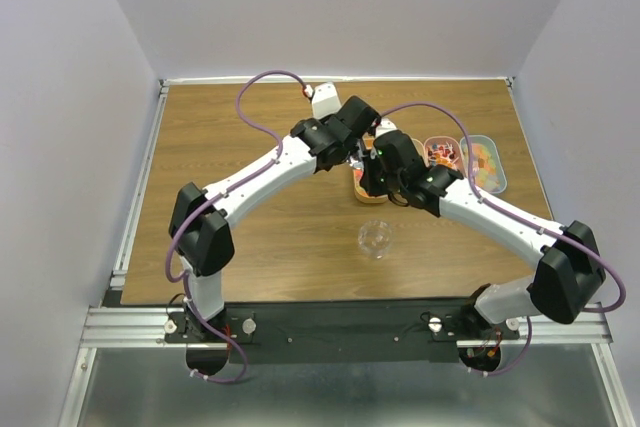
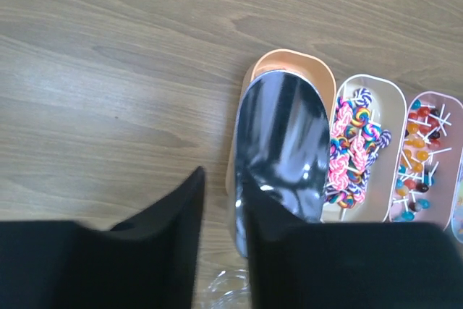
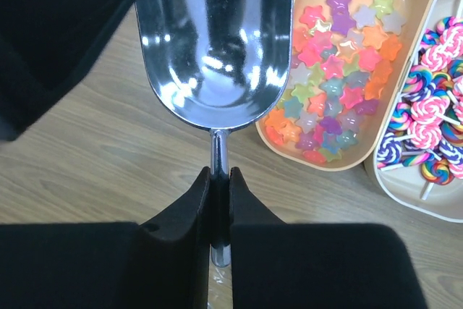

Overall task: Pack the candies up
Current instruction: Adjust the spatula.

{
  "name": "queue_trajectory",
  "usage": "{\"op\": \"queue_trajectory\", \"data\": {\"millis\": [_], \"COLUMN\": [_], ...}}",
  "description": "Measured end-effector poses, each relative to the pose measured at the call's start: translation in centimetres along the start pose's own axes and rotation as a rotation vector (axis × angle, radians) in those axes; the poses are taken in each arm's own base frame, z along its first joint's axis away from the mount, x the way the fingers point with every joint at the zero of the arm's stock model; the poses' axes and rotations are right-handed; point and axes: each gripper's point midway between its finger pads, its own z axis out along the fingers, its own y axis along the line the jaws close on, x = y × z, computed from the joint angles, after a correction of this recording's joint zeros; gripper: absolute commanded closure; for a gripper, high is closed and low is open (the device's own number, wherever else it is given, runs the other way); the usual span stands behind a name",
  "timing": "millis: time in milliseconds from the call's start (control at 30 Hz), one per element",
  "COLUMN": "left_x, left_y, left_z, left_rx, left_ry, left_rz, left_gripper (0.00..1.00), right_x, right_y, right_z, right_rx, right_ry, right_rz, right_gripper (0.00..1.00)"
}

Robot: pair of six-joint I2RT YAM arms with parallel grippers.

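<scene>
The candies (image 3: 340, 70) are small multicoloured stars in a peach tray (image 3: 416, 70). My right gripper (image 3: 219, 173) is shut on the handle of an empty metal scoop (image 3: 217, 41), whose bowl hangs just left of that tray. In the left wrist view the scoop (image 2: 286, 142) covers most of the peach tray (image 2: 289, 61), hiding its candies. My left gripper (image 2: 223, 179) is open, its right finger against the scoop's near rim. From above, both grippers (image 1: 352, 152) (image 1: 372, 175) meet over the peach tray (image 1: 370, 195).
A white tray of swirl lollipops (image 2: 358, 142) and a pink tray of small lollipops (image 2: 423, 157) lie right of the peach tray. A further tray of orange and yellow sweets (image 1: 484, 162) sits at the far right. A clear plastic cup (image 1: 374, 239) stands nearer the bases.
</scene>
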Motion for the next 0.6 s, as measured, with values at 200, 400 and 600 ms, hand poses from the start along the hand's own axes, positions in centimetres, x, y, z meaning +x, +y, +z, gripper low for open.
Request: {"op": "queue_trajectory", "data": {"millis": [200,400,600], "left_x": [-2.1,-6.4,-7.9], "left_y": [1.2,2.1,5.5], "left_z": [-3.4,-8.7,-11.2], "left_rx": [0.061,0.194,0.292], "left_ry": [-0.054,-0.177,-0.293], "left_rz": [-0.017,-0.091,-0.095], "left_gripper": [0.25,0.20,0.20], "right_x": [0.7,2.0,3.2], "right_y": [-0.7,-1.8,-3.0], "right_z": [-0.1,-0.4,-1.8], "right_rx": [0.029,0.074,0.116], "right_ry": [0.021,0.070,0.174], "right_rz": [-0.010,-0.047,-0.138], "right_gripper": [0.99,0.99,0.99]}}
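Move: The spatula's middle lies about 3 cm back, 2 cm right and 2 cm below the left hand, whose fingers are already parting at the scoop's left rim. The orange box of star candies is some 18 cm below that hand, 5 cm right and 1 cm back, with the lollipop box 9 cm farther right of it. From the right hand, gripping the handle, the spatula's middle is 5 cm ahead, 3 cm left and 3 cm higher; the glass jar is 11 cm back, 2 cm right and 13 cm below. The left hand opens its fingers nearly wide and draws off the scoop, rising about 11 cm while swinging some 8 cm left and 5 cm back, its fingertips tilting up roughly 20 degrees. The right hand keeps its grip on the handle and carries the spatula about 4 cm right, a little back and down, rolling so that its left side dips. ##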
